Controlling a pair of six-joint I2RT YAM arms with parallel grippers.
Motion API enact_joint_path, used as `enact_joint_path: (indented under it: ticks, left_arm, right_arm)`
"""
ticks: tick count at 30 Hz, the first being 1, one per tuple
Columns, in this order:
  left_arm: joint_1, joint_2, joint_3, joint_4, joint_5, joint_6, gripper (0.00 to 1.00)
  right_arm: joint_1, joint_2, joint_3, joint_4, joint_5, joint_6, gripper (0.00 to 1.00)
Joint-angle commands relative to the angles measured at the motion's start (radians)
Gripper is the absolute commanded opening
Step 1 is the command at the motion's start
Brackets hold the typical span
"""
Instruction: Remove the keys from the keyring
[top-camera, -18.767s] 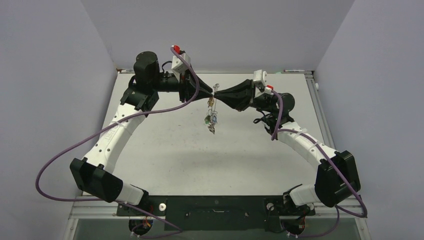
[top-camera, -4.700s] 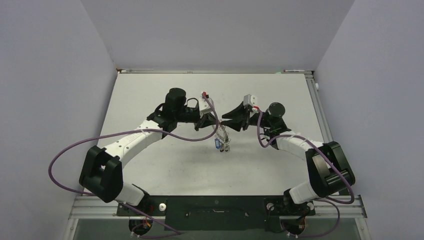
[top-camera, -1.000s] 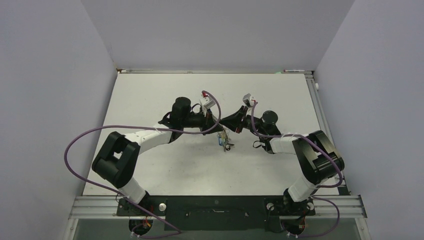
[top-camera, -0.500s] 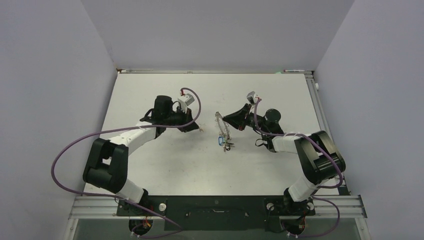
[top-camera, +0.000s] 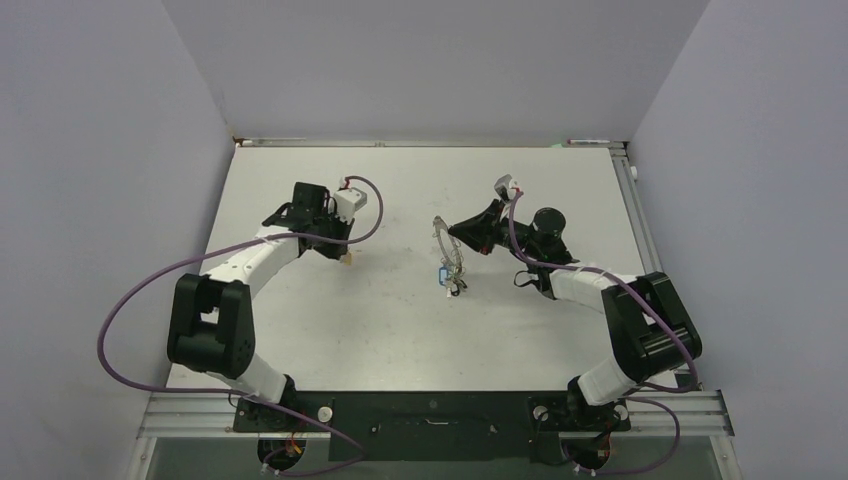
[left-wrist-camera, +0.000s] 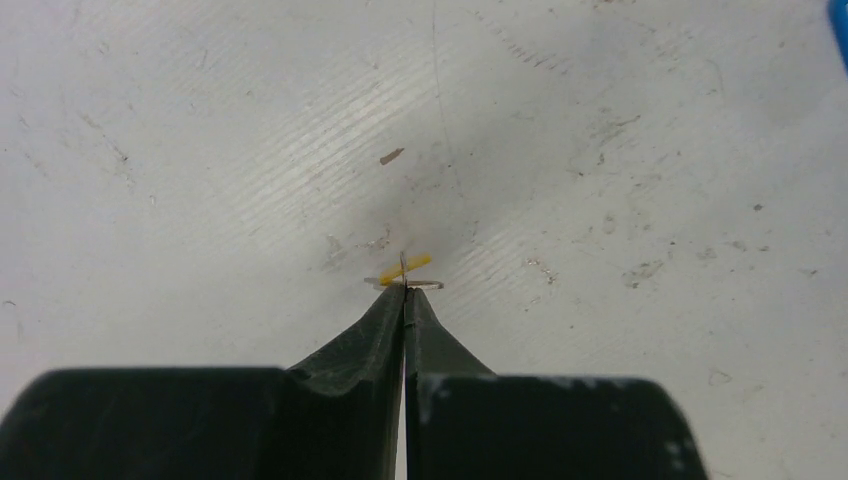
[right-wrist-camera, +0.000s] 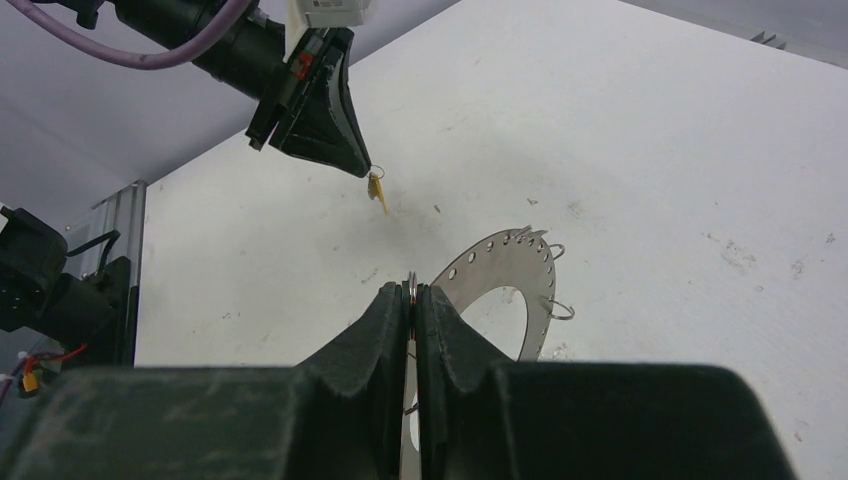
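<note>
My left gripper (top-camera: 346, 257) is shut on a tiny yellow-headed key (left-wrist-camera: 414, 265) by its small wire loop, just above the table at the left. It stands well apart from the keyring (top-camera: 447, 248). The keyring is a flat grey ring (right-wrist-camera: 505, 268) with small holes along its rim, held on edge. My right gripper (right-wrist-camera: 411, 291) is shut on its rim. A blue-headed key (top-camera: 442, 272) and a dark one (top-camera: 456, 289) hang from the ring's lower part. In the right wrist view the left gripper (right-wrist-camera: 366, 170) shows with the yellow key (right-wrist-camera: 378, 192) dangling below its tips.
The white table (top-camera: 330, 330) is scuffed and bounded by grey walls at the back and sides. A metal rail (top-camera: 430, 405) runs along the near edge. Purple cables loop from both arms over the left and right of the table.
My left gripper has pulled away to the left from the keyring, carrying the yellow key with it. The right gripper keeps hold of the ring and has moved well down.
</note>
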Motion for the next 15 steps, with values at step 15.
enact_joint_path:
  ticks: [15]
  left_arm:
    - [-0.082,0.012,-0.005,0.111,0.043,0.039,0.37]
  right_arm:
    - [0.0,-0.066,0.036,-0.015,0.034,-0.028,0.05]
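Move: The left hand pinches the small loop of the key with the yellow tag. The table spot it is being taken to is about 8 cm below that hand, some 1 cm ahead and 1 cm right. The big metal keyring stands roughly 19 cm to the left hand's right, 2 cm nearer the base and 5 cm higher; its blue tag hangs 7 cm below the ring's middle. From the right hand, the spot is about 20 cm left, 4 cm ahead and 18 cm down. The left fingers let go of the key and its yellow tag low over the table, opening only a little over a quarter of their range once the hand has sunk about 5 cm almost straight down, its left side tilting up some 10 degrees. It eases up half a centimetre as they part. The right hand stays put and keeps its grip on the big keyring. ##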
